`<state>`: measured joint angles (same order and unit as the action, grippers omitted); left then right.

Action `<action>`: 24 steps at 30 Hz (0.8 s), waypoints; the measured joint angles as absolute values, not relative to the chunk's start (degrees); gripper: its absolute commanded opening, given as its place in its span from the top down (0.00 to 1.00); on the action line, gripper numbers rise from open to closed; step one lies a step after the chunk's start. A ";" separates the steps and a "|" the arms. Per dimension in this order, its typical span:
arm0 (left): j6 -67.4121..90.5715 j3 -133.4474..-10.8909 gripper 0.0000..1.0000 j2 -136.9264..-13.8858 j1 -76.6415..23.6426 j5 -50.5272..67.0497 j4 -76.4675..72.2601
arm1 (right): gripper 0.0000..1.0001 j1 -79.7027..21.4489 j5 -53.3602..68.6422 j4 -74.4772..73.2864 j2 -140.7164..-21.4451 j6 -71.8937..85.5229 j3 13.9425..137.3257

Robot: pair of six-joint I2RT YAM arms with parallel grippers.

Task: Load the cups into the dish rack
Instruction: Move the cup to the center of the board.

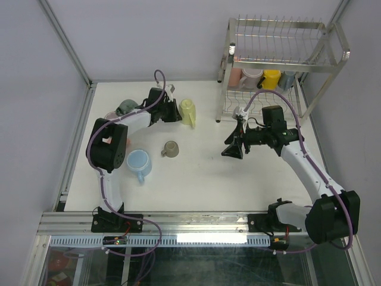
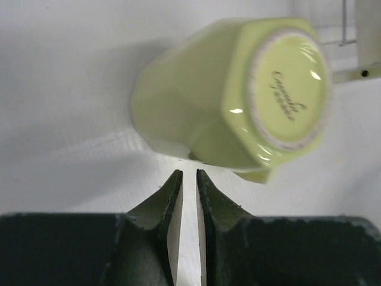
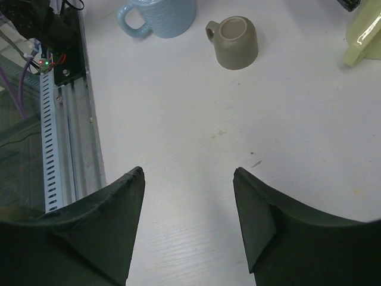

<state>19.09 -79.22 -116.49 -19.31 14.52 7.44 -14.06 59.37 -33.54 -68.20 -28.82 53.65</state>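
The dish rack (image 1: 280,56) stands at the far right; its lower shelf holds a pink cup (image 1: 236,75), a pale cup (image 1: 251,77), a yellow cup (image 1: 271,78) and a grey-blue cup (image 1: 287,79). A pale yellow-green cup (image 1: 188,111) (image 2: 238,101) stands upside down by my left gripper (image 1: 177,111) (image 2: 189,173). That gripper is just short of the cup, its jaws nearly together with nothing between them. My right gripper (image 1: 232,149) (image 3: 189,171) hangs open over bare table. A taupe cup (image 1: 170,149) (image 3: 235,42) and a light blue mug (image 1: 139,162) (image 3: 161,15) sit mid-table.
A dark grey-green cup (image 1: 125,107) stands at the far left behind the left arm, with a bit of salmon pink (image 1: 110,116) showing beside it. A metal rail (image 3: 59,119) runs along the table's near edge. White walls enclose the table.
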 measured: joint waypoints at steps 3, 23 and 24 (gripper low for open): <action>19.33 -77.17 0.86 -114.10 -20.45 15.66 5.76 | 0.36 -14.28 57.87 -31.77 -68.23 -28.95 53.65; 21.63 -45.58 0.48 -71.61 -18.96 18.55 -9.17 | 0.38 -26.94 39.13 -20.12 -82.15 -30.24 65.39; 21.87 -44.80 0.40 -69.14 -18.59 18.46 -9.34 | 0.38 -27.55 38.20 -19.97 -83.02 -30.04 66.19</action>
<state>21.87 -44.80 -69.14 -18.59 18.46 -9.34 -27.55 38.20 -19.97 -83.02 -30.04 66.19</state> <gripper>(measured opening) 0.402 0.629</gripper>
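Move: The yellow-green cup stands upside down just beyond my left fingertips: about 4 cm to their right, 2 cm ahead and roughly level with them. From my right hand the same cup is about 26 cm ahead, 13 cm left and some 15 cm below. From that hand, the small brown cup is about 10 cm ahead, 18 cm left and 17 cm below; the rack's near left foot is 22 cm ahead, 1 cm left and 20 cm down. I draw my left hand up and back from beside the yellow-green cup, rising some 16 cm, its fingers tipping upward and, late on, partly opening. Meanwhile I bring my empty right hand in over the board, forward about 8 cm and then increasingly left as well, towards that cup. It stays level in height, jaws still open, rolling a little as its fingers dip. ##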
